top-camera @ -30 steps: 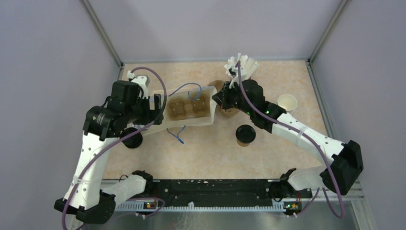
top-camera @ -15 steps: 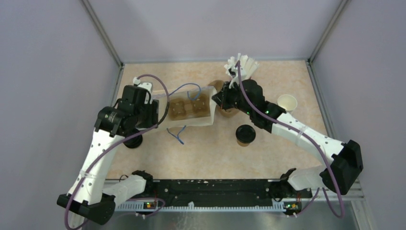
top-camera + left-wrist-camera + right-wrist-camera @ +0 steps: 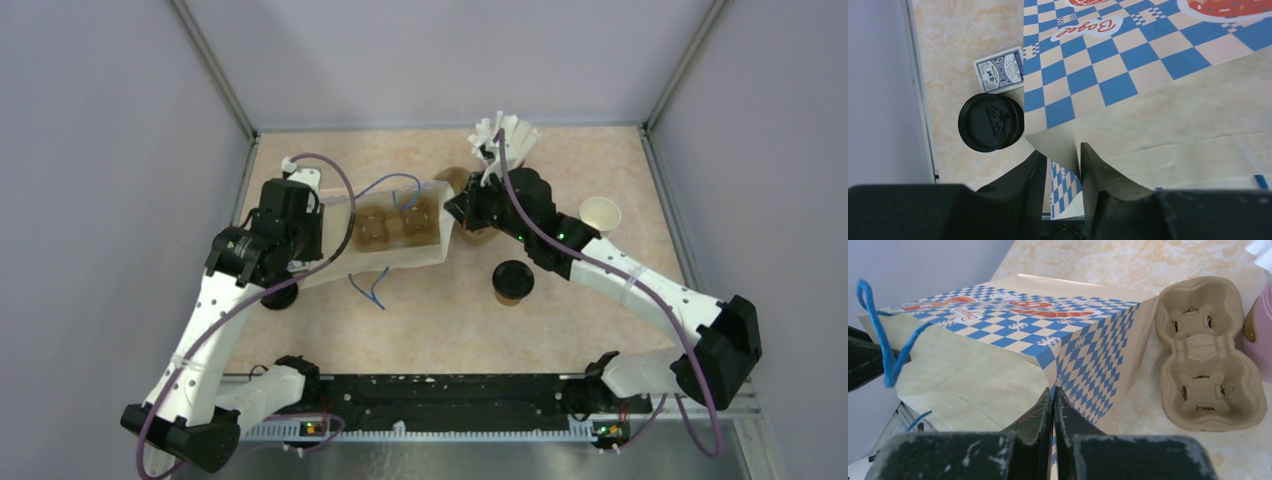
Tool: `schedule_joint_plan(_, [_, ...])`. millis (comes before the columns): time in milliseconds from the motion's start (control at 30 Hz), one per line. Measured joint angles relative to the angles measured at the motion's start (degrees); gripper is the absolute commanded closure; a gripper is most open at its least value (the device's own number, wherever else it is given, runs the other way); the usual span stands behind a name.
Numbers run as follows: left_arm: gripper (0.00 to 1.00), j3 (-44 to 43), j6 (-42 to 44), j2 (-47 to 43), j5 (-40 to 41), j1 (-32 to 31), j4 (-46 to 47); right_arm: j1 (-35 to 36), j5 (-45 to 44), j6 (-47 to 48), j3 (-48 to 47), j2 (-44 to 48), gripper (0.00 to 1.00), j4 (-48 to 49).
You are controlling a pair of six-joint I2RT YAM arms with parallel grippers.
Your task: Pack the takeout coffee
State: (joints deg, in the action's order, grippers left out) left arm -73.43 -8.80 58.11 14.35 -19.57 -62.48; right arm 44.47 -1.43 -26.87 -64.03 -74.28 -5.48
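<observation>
The takeout coffee (image 3: 513,280), a brown paper cup under a black lid, stands alone on the table in front of my right arm. A blue-checked paper bag (image 3: 395,255) with a cream inside (image 3: 968,380) sits between the two grippers. My right gripper (image 3: 1053,390) is shut on the bag's right rim (image 3: 447,215). My left gripper (image 3: 1063,150) is partly open around the bag's left rim. The paper lies against one finger (image 3: 1093,165) and a gap shows at the other.
A pulp cup carrier (image 3: 1205,355) lies by the bag, next to a pink cup with white straws (image 3: 505,140). A round black lid (image 3: 990,122) and a card pack (image 3: 998,70) sit near the left wall. An open paper cup (image 3: 600,213) stands at the right. One blue cord handle trails forward; the other arcs up at the bag's back rim.
My left gripper has moved down to the bag's left rim and its jaws have narrowed around the paper. The right arm and the coffee have not moved.
</observation>
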Motion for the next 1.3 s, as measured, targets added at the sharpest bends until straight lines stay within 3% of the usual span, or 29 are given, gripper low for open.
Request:
schedule_joint_plan(133, [1.00,0.00,0.28,-0.17,0.13,0.00,0.83,0.02,0.04,0.02,0.63,0.57,1.00,-0.02])
schedule_joint_plan(200, [1.00,-0.04,0.44,-0.24,0.00,0.00,1.09,0.02,0.04,0.02,0.68,0.68,0.98,-0.11])
schedule_joint_plan(367, [1.00,-0.44,0.17,-0.24,-1.84,0.00,1.09,0.02,0.37,-0.26,0.79,1.01,0.50,-0.42])
schedule_joint_plan(633, [1.00,-0.46,-0.96,-1.51,-4.55,0.00,1.05,0.04,-1.66,-1.53,0.76,7.98,0.13,-9.51])
schedule_joint_plan(933, [1.00,1.66,-2.91,-4.85,-7.30,0.00,1.03,0.04,-8.96,-10.91,-1.70,18.21,0.12,-23.32])
schedule_joint_plan(1033, [1.00,1.79,-3.28,-4.83,-7.28,0.00,1.03,0.04,-11.89,-15.54,-2.16,17.55,0.10,-28.76])
schedule_joint_plan(1100, [1.00,1.79,-3.48,-4.83,-7.26,0.00,1.03,0.04,-13.84,-18.47,-2.54,16.33,0.02,-32.72])
schedule_joint_plan(1300, [1.00,1.77,-3.69,-4.90,-6.99,0.00,1.01,-2.43,-15.04,-22.16,-2.54,9.55,0.04,-42.60])
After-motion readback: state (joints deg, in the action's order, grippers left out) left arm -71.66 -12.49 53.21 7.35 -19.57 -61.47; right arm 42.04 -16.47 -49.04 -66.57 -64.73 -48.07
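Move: The lidded coffee cup stands about 15 cm to the right of the right hand, level with it fore and aft and some 23 cm below; the right hand still pinches the bag's right rim. From it the loose cup tray lies about 20 cm ahead and 8 cm right, with the pink straw cup 5 cm farther right. The left hand's half-closed fingers straddle the bag's left rim; the black lids lie 12 cm left, 5 cm ahead. The left fingers shut on the bag's left rim and keep it pinched while that hand eases about 2 cm right and slightly back. The right hand opens wide, lets go of the right rim and swings about 12 cm right and 6 cm back, rising some 4 cm clear of the bag before dropping about 10 cm towards the lidded coffee cup, its fingers tipping down and turning clockwise, each by nearly 30 degrees. ##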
